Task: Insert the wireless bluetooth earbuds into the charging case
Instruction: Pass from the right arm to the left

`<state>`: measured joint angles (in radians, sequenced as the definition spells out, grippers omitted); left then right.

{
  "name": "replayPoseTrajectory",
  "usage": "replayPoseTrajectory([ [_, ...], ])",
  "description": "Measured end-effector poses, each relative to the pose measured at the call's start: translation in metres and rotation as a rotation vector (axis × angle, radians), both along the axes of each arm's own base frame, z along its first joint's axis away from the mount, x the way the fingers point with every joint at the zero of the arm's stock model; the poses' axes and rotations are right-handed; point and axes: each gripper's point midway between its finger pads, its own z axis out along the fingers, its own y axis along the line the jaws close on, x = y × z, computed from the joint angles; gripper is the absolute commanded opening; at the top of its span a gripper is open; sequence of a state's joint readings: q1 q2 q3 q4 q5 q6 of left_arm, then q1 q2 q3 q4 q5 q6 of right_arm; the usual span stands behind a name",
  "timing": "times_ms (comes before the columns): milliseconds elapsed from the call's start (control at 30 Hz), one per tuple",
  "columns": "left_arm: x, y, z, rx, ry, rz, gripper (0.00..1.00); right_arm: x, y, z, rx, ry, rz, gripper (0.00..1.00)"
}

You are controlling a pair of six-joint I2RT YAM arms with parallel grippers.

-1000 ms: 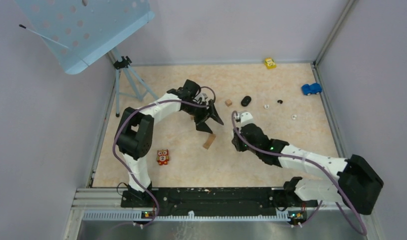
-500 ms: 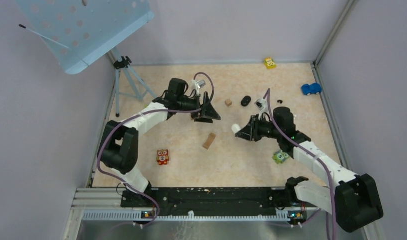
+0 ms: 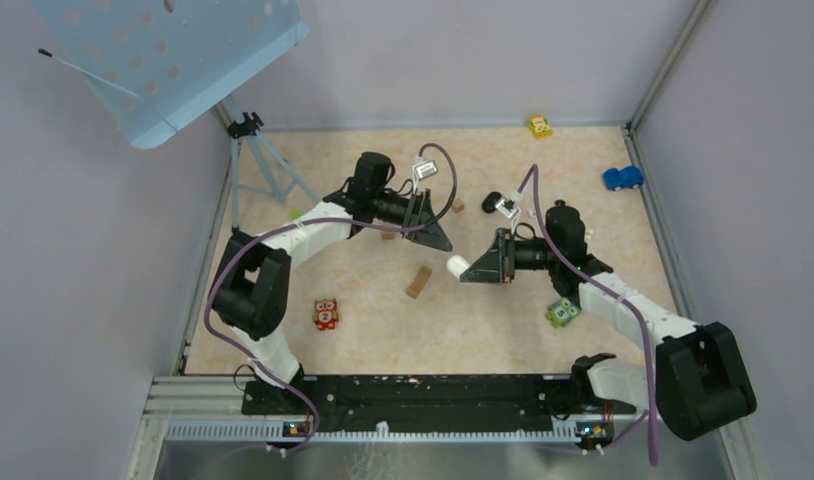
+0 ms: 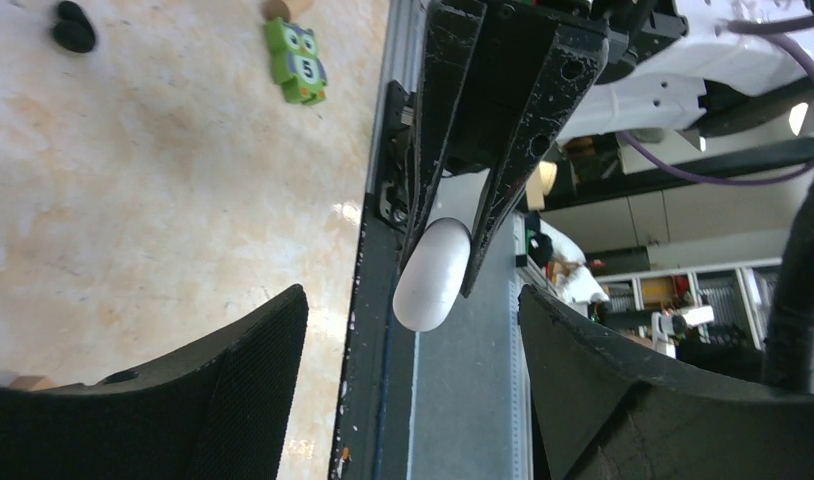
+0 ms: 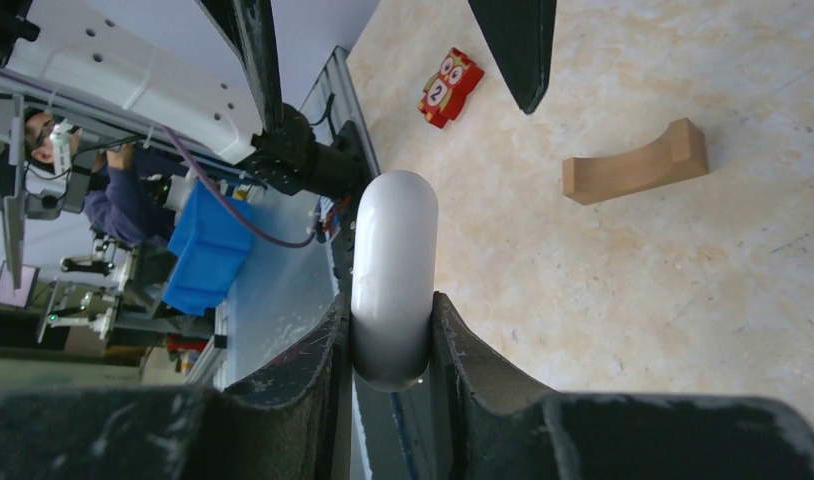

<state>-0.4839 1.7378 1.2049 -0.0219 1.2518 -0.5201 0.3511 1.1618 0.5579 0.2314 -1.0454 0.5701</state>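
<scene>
My right gripper [image 5: 391, 310] is shut on a white, capsule-shaped charging case [image 5: 393, 250], which it holds above the table with the rounded end sticking out to the left [image 3: 456, 265]. My left gripper [image 4: 411, 335] is open and empty. It faces the case's free end [image 4: 431, 275] from a short gap away, at mid-table [image 3: 435, 238]. Two tiny black earbuds [image 4: 73, 32] lie on the table at the top left of the left wrist view. Small white earbuds show by my right arm; my right arm covers part of the table.
A wooden arch block [image 3: 418, 282] lies below the grippers. Nearby are a red owl block [image 3: 325, 314], a green owl block [image 3: 561, 313], a small wooden cube [image 3: 458, 205] and a black oval thing [image 3: 492, 200]. A blue car [image 3: 623, 178], a yellow toy [image 3: 540, 126] and a tripod [image 3: 255, 150] stand at the back.
My right arm swung round, lifting the case and turning it toward the left gripper. My left gripper turned and moved right to face it, with its jaws wider.
</scene>
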Motion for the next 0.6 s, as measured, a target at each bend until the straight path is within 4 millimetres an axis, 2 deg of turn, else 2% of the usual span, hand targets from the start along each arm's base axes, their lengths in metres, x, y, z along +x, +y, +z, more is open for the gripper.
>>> replayPoseTrajectory([
  [167, -0.021, -0.011, 0.003, -0.026, 0.02, -0.113, 0.77, -0.002, 0.002, 0.01, 0.038, -0.013, 0.025, 0.0],
  [333, -0.04, -0.027, 0.008, -0.024, 0.004, -0.21, 0.5, -0.001, 0.004, 0.018, 0.068, -0.024, 0.035, 0.0],
  [600, -0.048, -0.026, 0.001, -0.004, 0.04, -0.236, 0.48, -0.003, 0.004, 0.016, 0.068, -0.012, 0.038, 0.0],
])
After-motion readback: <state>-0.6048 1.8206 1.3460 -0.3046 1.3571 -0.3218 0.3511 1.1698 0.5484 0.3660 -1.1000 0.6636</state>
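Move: The charging case, still pinched in the right fingers, has its middle about 5 cm back and 4 cm to the right of the left hand, perhaps 1 cm below it. The brown block lies on the table some 18 cm below that hand, about level with it and 5 cm to its left. The left fingers the case is meant for are about 6 cm ahead and 6 cm to the left of the right hand. The black earbud is about 12 cm ahead, 11 cm to the right and 15 cm below that same hand. The left fingers end up straddling the free end of the white case, though firm contact can't be seen: the left hand comes back about 5 cm and some 3 cm to the right, turning clockwise about 15 degrees, and its wide-open fingers draw in to about half open. The right hand keeps its pinch and lifts the case slightly, a little under 2 cm, tilting only a few degrees. ##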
